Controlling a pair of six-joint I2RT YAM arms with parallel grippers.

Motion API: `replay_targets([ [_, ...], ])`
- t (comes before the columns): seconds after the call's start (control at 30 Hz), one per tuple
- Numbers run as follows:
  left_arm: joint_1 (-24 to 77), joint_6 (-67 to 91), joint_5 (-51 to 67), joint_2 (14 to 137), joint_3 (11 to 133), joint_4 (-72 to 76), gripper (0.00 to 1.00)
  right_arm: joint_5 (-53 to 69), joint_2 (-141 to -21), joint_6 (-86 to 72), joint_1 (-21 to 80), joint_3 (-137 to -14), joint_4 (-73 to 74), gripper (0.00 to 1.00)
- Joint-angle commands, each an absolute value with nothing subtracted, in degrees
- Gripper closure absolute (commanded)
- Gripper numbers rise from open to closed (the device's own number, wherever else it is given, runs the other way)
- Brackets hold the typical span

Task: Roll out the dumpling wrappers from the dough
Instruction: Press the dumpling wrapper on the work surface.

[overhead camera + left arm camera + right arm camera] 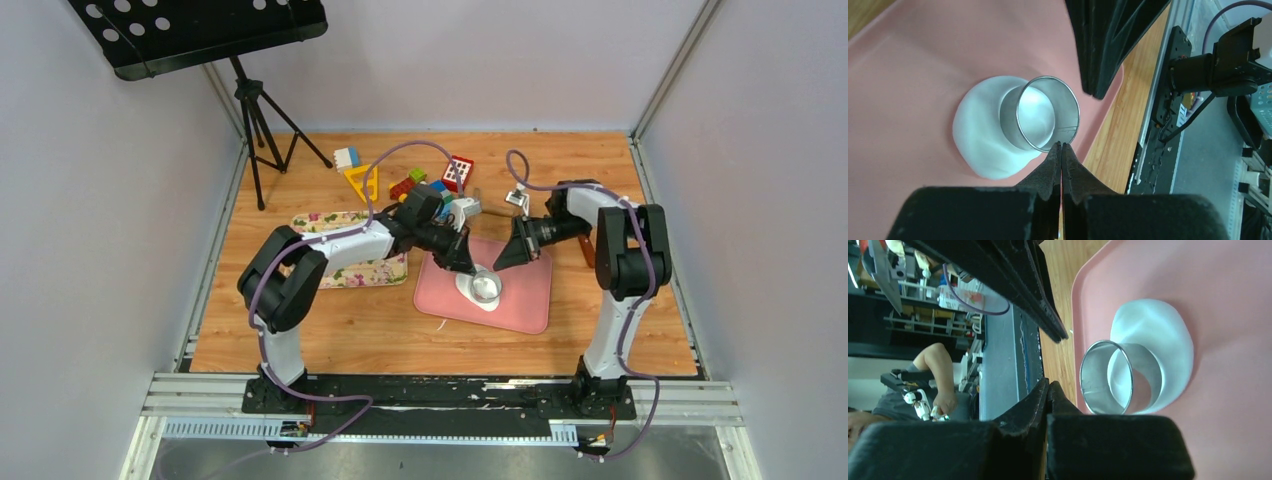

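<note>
The dough (476,296) lies as a flattened white sheet on the pink mat (520,300). A small metal ring (487,285) stands on the dough (980,137), and dough shows inside the ring (1048,120). My left gripper (1061,145) is shut, its tips right at the ring's near rim. Beside the ring (1118,377), my right gripper (1049,383) is shut too, holding nothing, off the dough (1160,335). Both grippers (468,268) (503,262) flank the ring from either side. Dumpling wrappers are out of view.
Toy blocks (415,182) are scattered behind the mat. A floral cloth (355,272) lies under the left arm. A tripod (256,115) with a black perforated stand is at the back left. A brown object (587,250) sits by the right arm.
</note>
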State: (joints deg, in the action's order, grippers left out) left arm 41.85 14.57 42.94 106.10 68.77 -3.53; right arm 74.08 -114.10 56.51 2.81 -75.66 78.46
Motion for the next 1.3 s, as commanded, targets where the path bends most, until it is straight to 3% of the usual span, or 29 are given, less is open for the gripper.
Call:
replay_targets([
  [0.0,42.92,15.69,42.74,106.34,68.82,-1.40,1.00,73.01,-116.51,51.46,5.18,-76.05,71.42,1.00],
  [1.27,45.27,13.21,35.06,113.60,70.92,-7.06,1.00,64.15,-122.34,41.12,5.27,-74.30,62.26,1.00],
])
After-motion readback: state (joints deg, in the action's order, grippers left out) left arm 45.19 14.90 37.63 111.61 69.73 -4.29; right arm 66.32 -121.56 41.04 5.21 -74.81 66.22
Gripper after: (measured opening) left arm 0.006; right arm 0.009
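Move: The metal ring cutter I go for stands on its end on the white dough. From my left hand it is about 3 cm right, 2 cm back and 7 cm down; from my right hand it is about 3 cm left, 2 cm back and 8 cm down. The dough's middle lies roughly 1 cm left of the ring's, at about the same reach. The floral board lies some 25 cm left of my left hand and 6 cm ahead. With both grippers kept shut, I sink them onto the upright ring from opposite sides: my right hand about 6 cm nearly straight down, fast at first and then creeping, its fingers tipping some 10 degrees steeper. My left hand first eases slightly back and right, then drops over 4 cm. Both come to the ring's rim and slow there, fingertips seeming to bear down on it. ##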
